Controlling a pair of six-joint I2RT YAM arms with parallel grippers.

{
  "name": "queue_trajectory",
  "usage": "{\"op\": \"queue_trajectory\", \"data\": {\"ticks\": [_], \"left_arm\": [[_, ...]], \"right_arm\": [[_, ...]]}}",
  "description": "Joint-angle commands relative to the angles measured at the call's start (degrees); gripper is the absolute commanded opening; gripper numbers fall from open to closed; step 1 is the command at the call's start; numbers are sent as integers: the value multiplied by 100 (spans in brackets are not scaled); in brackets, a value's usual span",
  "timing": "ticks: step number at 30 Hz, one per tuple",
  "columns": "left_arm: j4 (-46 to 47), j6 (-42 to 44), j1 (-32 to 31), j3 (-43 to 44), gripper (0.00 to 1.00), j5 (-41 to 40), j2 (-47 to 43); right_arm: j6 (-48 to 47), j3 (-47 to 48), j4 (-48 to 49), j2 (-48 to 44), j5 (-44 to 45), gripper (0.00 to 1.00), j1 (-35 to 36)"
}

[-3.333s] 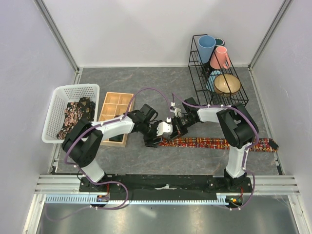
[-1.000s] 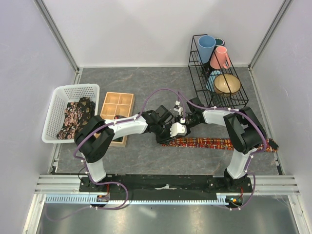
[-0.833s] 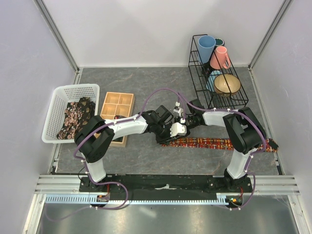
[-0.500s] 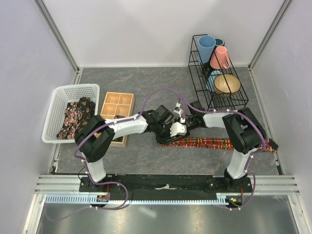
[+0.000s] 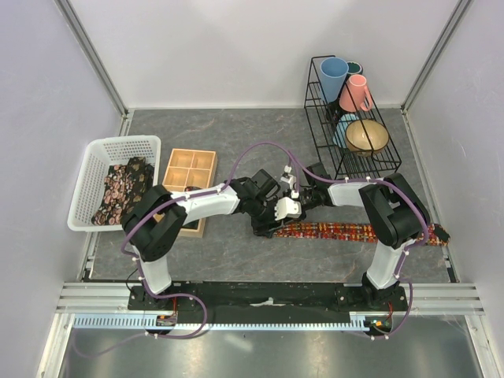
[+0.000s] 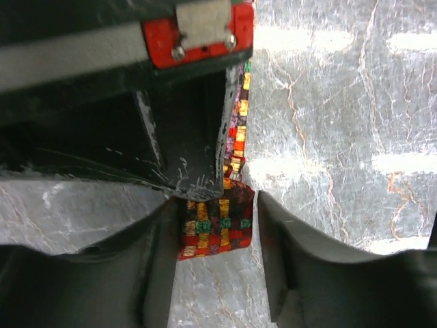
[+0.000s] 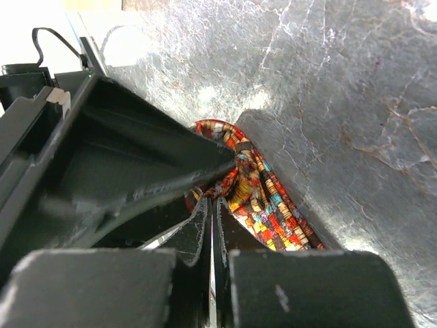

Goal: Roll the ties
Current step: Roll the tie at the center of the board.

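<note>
A long tie (image 5: 354,231) in red, orange and yellow checks lies flat across the table, running right toward the edge. Its left end (image 6: 217,231) is folded and sits between the fingers of my left gripper (image 6: 214,205), which is open, with a gap on the right side. My right gripper (image 7: 212,203) is shut on the tie's fold (image 7: 263,198). In the top view the left gripper (image 5: 279,216) and the right gripper (image 5: 294,201) meet over that end. More dark floral ties (image 5: 120,187) lie in the basket.
A white basket (image 5: 118,145) stands at the far left, with a wooden compartment tray (image 5: 189,179) beside it. A black wire rack (image 5: 352,150) holding cups and a bowl stands at the back right. The tie's far end (image 5: 439,234) reaches the table's right edge.
My left gripper is open less wide around the tie's end. My right gripper is still shut and has hardly moved. The tie has hardly moved.
</note>
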Motion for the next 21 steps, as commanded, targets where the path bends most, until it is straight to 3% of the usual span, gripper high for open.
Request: {"op": "queue_trajectory", "data": {"ticks": [1,4,11,16,21], "left_arm": [[-101,-108,111,-201,70,-240,-55],[189,50,261,-473,83,-319,-477],[770,612,261,-888,91,-161,-847],[857,647,165,-502,92,-179,-444],[814,700,33,-351,85,-188,-214]], "right_arm": [[-171,117,-19,-7,25,0,-32],[-223,135,-81,-16,69,0,-49],[-311,232,-178,10,69,0,-58],[-338,267,-169,2,95,0,-50],[-338,276,-169,-25,113,0,-67]]}}
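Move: Just 2 cm to the left hand's right, level with it and about 1 cm lower, sits the tie's rolled end between its part-open fingers; from the right hand, shut on the tie, that end lies some 2 cm left and 1 cm down. The tie's flat length runs off to the right, its middle about 26 cm right of the left hand and 1 cm nearer the base. The wooden tray is roughly 22 cm left of the left hand and 10 cm farther out. Spreading its fingers nearly wide, the left hand lets go of the rolled end and draws off to the left by about 4 cm, then turns back right some 2 cm towards the roll while easing 1 cm forward, the fingertips tilting slightly outward. The right hand stays in place, still pinching the tie beside the roll. ##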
